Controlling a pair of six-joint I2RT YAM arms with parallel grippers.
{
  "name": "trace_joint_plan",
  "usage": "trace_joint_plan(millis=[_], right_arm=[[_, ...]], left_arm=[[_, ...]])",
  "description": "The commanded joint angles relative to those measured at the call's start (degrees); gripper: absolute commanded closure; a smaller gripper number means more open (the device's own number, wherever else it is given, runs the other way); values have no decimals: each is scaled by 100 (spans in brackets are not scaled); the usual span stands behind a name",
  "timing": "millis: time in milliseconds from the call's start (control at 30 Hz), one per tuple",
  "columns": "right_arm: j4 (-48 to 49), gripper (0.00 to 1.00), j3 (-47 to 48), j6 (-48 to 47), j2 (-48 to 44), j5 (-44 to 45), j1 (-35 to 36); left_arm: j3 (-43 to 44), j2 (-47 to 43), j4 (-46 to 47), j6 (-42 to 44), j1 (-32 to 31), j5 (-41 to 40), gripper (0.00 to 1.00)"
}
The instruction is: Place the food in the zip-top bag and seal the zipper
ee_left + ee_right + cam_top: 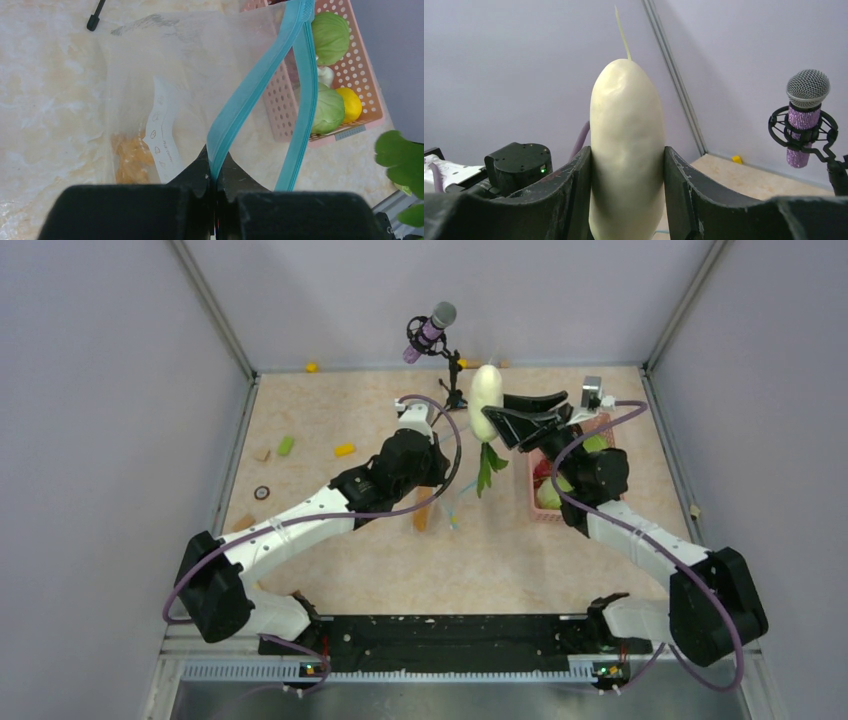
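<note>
In the left wrist view my left gripper (216, 172) is shut on the light blue zipper (250, 90) of the clear zip-top bag (165, 75), pinching one side of the open mouth. An orange piece (131, 157) lies inside the bag. My right gripper (626, 170) is shut on the white oblong vegetable (626, 140) and holds it upright in the air. From above, that vegetable (485, 395) hangs with its green leaves (488, 465) pointing down, right of my left gripper (438, 472). Two cabbages (330, 35) and a yellow fruit (351, 104) lie in the basket.
The pink lattice basket (370, 60) stands right of the bag, partly under my right arm (590, 475). A microphone on a stand (432, 332) is at the back centre. Small yellow (345, 449) and green (286, 445) bits lie on the left of the table.
</note>
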Motion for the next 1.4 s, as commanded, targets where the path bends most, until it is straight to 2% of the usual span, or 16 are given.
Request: trace_joint_plan(millis=[0, 267, 467, 567, 700, 833, 1100, 1367], right_arm=[[1496, 97, 79, 16, 487, 323, 206], [2668, 99, 301, 181, 1407, 217, 294], [2886, 100, 259, 131, 1884, 254, 303], [2988, 100, -10, -71, 1866, 197, 301], [2949, 100, -319, -427, 1719, -293, 310], [2939, 96, -657, -755, 1691, -364, 319], [3057, 86, -745, -753, 1600, -723, 319], [3059, 82, -903, -791, 1235, -795, 319]], left_arm=[[185, -45, 412, -106, -10, 338, 100], [75, -147, 659, -177, -11, 755, 100], [-4, -263, 718, -200, -9, 739, 100], [-77, -348, 712, -237, -10, 596, 100], [-53, -301, 680, -339, 5, 463, 100], [-35, -272, 654, -437, 26, 451, 100], [-48, -243, 570, -570, 65, 297, 100], [-27, -186, 550, -612, 107, 261, 100]])
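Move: The open mouth of the zip-top bag lies about 6 cm to the left of the right hand, 2 cm ahead and some 20 cm below. From that hand the microphone stand is roughly 28 cm ahead and 4 cm left, and the basket about 25 cm right and 8 cm ahead. From the left hand the mouth is 6 cm right, 1 cm ahead and just below; the orange food in the bag is about 15 cm below it, 3 cm left and 2 cm back. Still gripping the white radish root-tip up, leaves hanging, the right hand brings it down towards the bag's mouth: about 11 cm lower and 3 cm left, swinging forward 4 cm and back again, rolling some 10 degrees with its left side sinking, then easing up slightly. The left hand keeps the zipper edge pinched, shifting right about 2 cm, partly returning and rising nearly 2 cm. ##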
